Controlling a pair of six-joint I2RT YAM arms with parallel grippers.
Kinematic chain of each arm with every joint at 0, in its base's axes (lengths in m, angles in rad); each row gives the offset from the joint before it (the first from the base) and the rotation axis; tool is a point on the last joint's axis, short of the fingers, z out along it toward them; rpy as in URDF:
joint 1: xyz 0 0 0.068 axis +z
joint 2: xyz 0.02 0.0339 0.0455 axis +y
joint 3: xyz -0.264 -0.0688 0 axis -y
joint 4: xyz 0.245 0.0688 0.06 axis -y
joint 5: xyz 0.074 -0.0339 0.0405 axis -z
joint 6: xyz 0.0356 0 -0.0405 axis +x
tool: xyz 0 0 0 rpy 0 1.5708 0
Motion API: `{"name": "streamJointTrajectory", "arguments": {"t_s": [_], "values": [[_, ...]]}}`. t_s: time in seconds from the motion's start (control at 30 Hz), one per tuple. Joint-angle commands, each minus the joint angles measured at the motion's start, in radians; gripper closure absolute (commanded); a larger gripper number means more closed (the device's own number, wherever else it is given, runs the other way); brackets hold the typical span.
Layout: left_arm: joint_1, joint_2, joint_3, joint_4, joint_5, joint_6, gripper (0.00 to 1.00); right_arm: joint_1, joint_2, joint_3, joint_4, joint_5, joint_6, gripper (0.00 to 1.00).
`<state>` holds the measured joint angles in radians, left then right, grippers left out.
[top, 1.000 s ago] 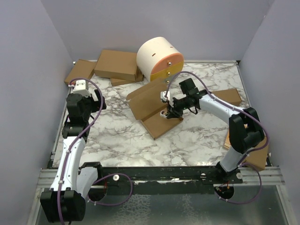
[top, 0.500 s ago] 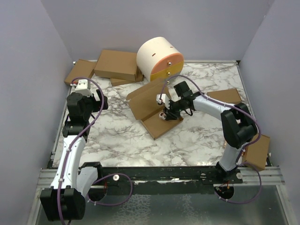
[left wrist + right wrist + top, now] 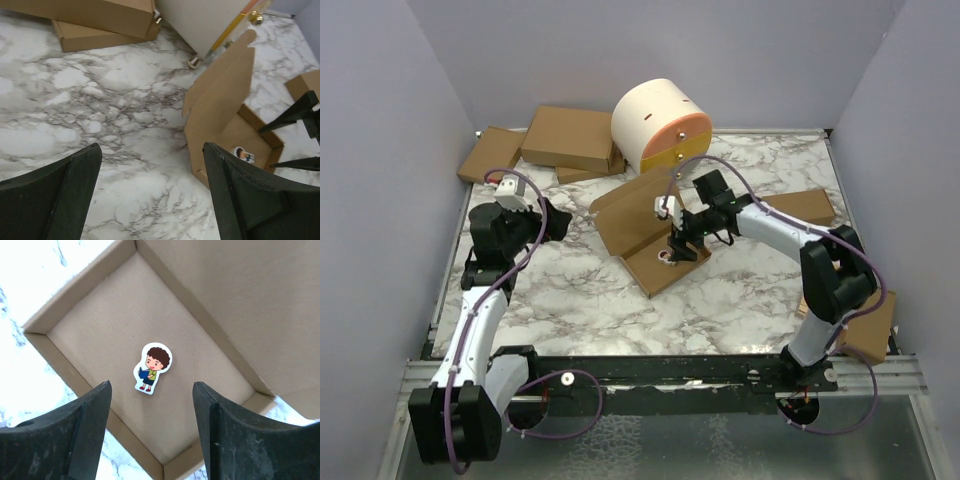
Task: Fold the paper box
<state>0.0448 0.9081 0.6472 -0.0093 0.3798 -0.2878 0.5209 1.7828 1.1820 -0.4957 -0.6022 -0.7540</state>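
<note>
The paper box (image 3: 642,228) lies partly folded at the table's middle, a shallow brown tray with its lid (image 3: 225,95) standing up at the back left. A small sticker of a boy (image 3: 152,366) lies flat on the tray floor (image 3: 107,322). My right gripper (image 3: 151,387) hovers open just above the tray (image 3: 676,246), nothing between its fingers. My left gripper (image 3: 150,150) is open over bare marble, left of the box (image 3: 560,222), pointing toward it. The sticker (image 3: 243,155) also shows in the left wrist view.
A cream cylinder with an orange and yellow face (image 3: 660,125) stands right behind the box. Brown cartons (image 3: 570,138) are stacked at the back left, another carton (image 3: 810,207) lies at the right, and one (image 3: 872,330) sits by the right arm's base.
My right gripper's jaws have spread apart over the tray, and the sticker now lies free below them. My left gripper has swung right, toward the box.
</note>
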Motion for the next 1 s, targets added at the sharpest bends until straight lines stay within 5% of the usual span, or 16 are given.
{"name": "streamJointTrajectory", "arguments": {"t_s": [0.0,0.03,0.1,0.2,0.3,0.37,0.53,0.6,0.67,0.87,0.97], "values": [[0.006,0.023,-0.058,0.199,0.216,-0.215,0.15,-0.068,-0.148,0.029,0.039,-0.173,0.060,0.31],[0.006,0.021,-0.079,0.241,0.230,-0.268,0.15,-0.085,-0.186,0.018,0.074,-0.188,0.086,0.26],[0.005,0.008,-0.162,0.394,0.253,-0.370,0.15,-0.109,-0.261,-0.047,0.287,-0.157,0.251,0.01],[0.006,-0.018,-0.286,0.594,0.252,-0.501,0.15,-0.111,-0.263,-0.074,0.483,-0.006,0.561,0.01],[0.002,-0.029,-0.372,0.700,0.232,-0.569,0.15,-0.113,-0.098,0.161,0.189,-0.253,0.451,0.15],[-0.008,-0.031,-0.411,0.737,0.218,-0.579,0.15,-0.113,-0.090,0.155,0.177,-0.345,0.412,0.21],[-0.027,-0.021,-0.505,0.860,0.174,-0.571,0.15,-0.115,-0.221,-0.058,0.365,-0.401,0.416,0.18],[-0.034,-0.008,-0.523,0.879,0.152,-0.547,0.15,-0.117,-0.250,-0.118,0.423,-0.423,0.411,0.02],[-0.040,0.013,-0.529,0.887,0.137,-0.531,0.15,-0.117,-0.249,-0.176,0.502,-0.495,0.419,0.01],[-0.048,0.076,-0.544,0.953,0.143,-0.524,0.15,-0.144,-0.159,-0.026,0.316,-0.520,0.402,0.01],[-0.048,0.124,-0.549,1.010,0.167,-0.536,0.15,-0.208,-0.178,-0.063,0.404,-0.534,0.494,0.00]]}}
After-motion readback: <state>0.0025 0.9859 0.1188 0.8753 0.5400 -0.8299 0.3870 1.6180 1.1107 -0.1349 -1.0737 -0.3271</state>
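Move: The paper box's raised lid has its middle about 7 cm ahead of the right hand, 7 cm to its left and 5 cm higher. The cartoon token on the tray floor lies about 3 cm below that hand and 2 cm left, and the drawer cabinet stands some 23 cm ahead and 3 cm left. From the left hand, the lid is about 5 cm ahead, 17 cm right and 10 cm lower. Already clear of the token, the right hand climbs fast out of the tray to about 15 cm, swinging some 6 cm forward and then back again, and ends roughly 12 cm above its start beside the raised lid, fingers spread fully and tipped up about 30 degrees until they point left and only slightly down. Meanwhile the left hand, still open, sinks and shifts right about 5 cm each while drawing back 4 cm, closing in on the outer side of the lid and rolling its left side down by some 30 degrees, touching nothing. ##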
